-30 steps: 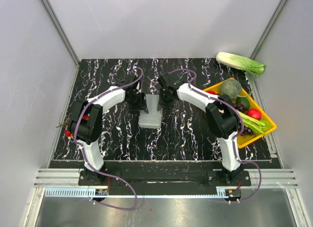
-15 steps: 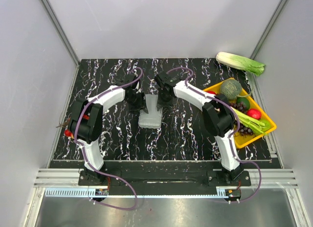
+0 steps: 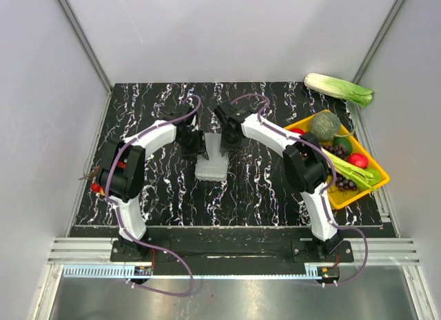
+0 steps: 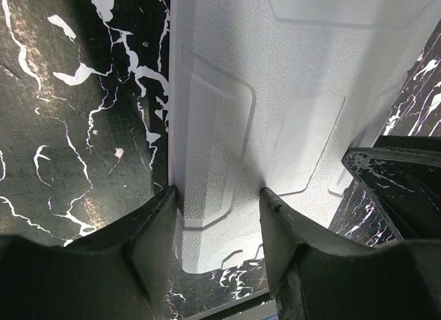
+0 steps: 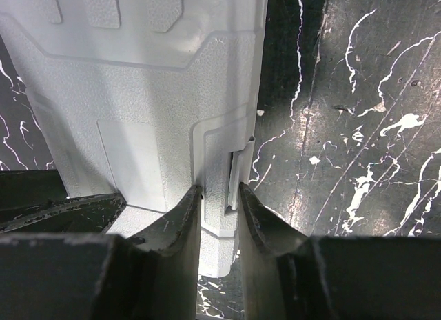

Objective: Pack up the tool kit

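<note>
The grey case (image 3: 211, 167) of the tool kit lies at the middle of the table, its far end raised between the two grippers. My left gripper (image 3: 199, 146) spans a raised block on the case's left edge (image 4: 207, 127), one finger on each side of it (image 4: 217, 192). My right gripper (image 3: 224, 142) pinches the narrow latch block on the case's right edge (image 5: 231, 161), and both fingers touch it (image 5: 219, 189). A small red and dark object (image 3: 95, 187) lies at the table's left edge, partly hidden by the left arm.
A yellow tray (image 3: 381, 170) of vegetables stands at the right edge of the table. A pale green cabbage (image 3: 339, 88) lies at the back right corner. Grey walls close in the table on three sides.
My right wrist has shifted slightly left toward the case and its jaws have narrowed onto the latch block. The left arm and the case have barely moved.
</note>
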You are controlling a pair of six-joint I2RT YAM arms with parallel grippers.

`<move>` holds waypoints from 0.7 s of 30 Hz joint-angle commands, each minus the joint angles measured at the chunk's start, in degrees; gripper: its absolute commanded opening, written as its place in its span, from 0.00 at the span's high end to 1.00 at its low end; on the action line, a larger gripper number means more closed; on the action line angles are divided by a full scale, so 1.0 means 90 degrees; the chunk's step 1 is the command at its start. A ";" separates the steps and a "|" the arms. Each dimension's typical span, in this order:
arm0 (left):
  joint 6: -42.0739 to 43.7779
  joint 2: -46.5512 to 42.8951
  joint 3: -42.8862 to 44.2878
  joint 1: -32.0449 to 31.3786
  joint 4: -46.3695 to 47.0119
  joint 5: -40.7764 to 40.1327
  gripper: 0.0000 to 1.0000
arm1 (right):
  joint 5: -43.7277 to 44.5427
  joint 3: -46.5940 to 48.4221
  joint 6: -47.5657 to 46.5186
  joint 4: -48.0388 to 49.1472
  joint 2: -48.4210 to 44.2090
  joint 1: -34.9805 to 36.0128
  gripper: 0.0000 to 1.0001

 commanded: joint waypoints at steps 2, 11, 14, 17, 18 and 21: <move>-0.0473 0.0920 -0.0347 -0.0627 0.0701 0.1253 0.66 | -0.0348 -0.0459 0.0139 0.0703 0.1165 0.0740 1.00; -0.0356 -0.0007 0.0345 -0.0247 0.0068 0.0073 0.46 | 0.1359 -0.0498 -0.0104 0.0507 -0.0532 0.0243 0.82; -0.0278 -0.0446 0.0775 -0.0081 -0.0323 -0.0503 0.32 | 0.1829 -0.0615 -0.0309 0.0478 -0.1294 0.0057 0.63; -0.0219 -0.1128 0.0737 0.0017 -0.0470 -0.0924 0.22 | 0.2132 -0.0965 -0.0388 0.0361 -0.2006 -0.0060 0.46; -0.0199 -0.1498 0.0630 0.0066 -0.0480 -0.1002 0.17 | 0.2239 -0.1180 -0.0378 0.0312 -0.2299 -0.0090 0.41; -0.0161 -0.2446 0.0181 0.0212 -0.0480 -0.1168 0.01 | 0.2552 -0.1902 -0.0378 0.0292 -0.3246 -0.0168 0.30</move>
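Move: The closed tool kit lies flat between the two hands, its middle about 4 cm to the left hand's right and 4 cm to the right hand's left, about level with both and some 1 cm below them; the fingers are already set over its opposite long edges. The red fruit lies some 30 cm to the left of the left hand and 6 cm nearer; the yellow basket's middle is roughly 34 cm to the right of the right hand and 2 cm nearer. The tool kit is let go on both sides: after a brief hold, the fingers of both hands open and lift off its long edges. The left hand rises about 6 cm, nearly straight up; the right goes up and off to the right, about 6 cm each way, its fingertips swinging some 15 degrees forward. ##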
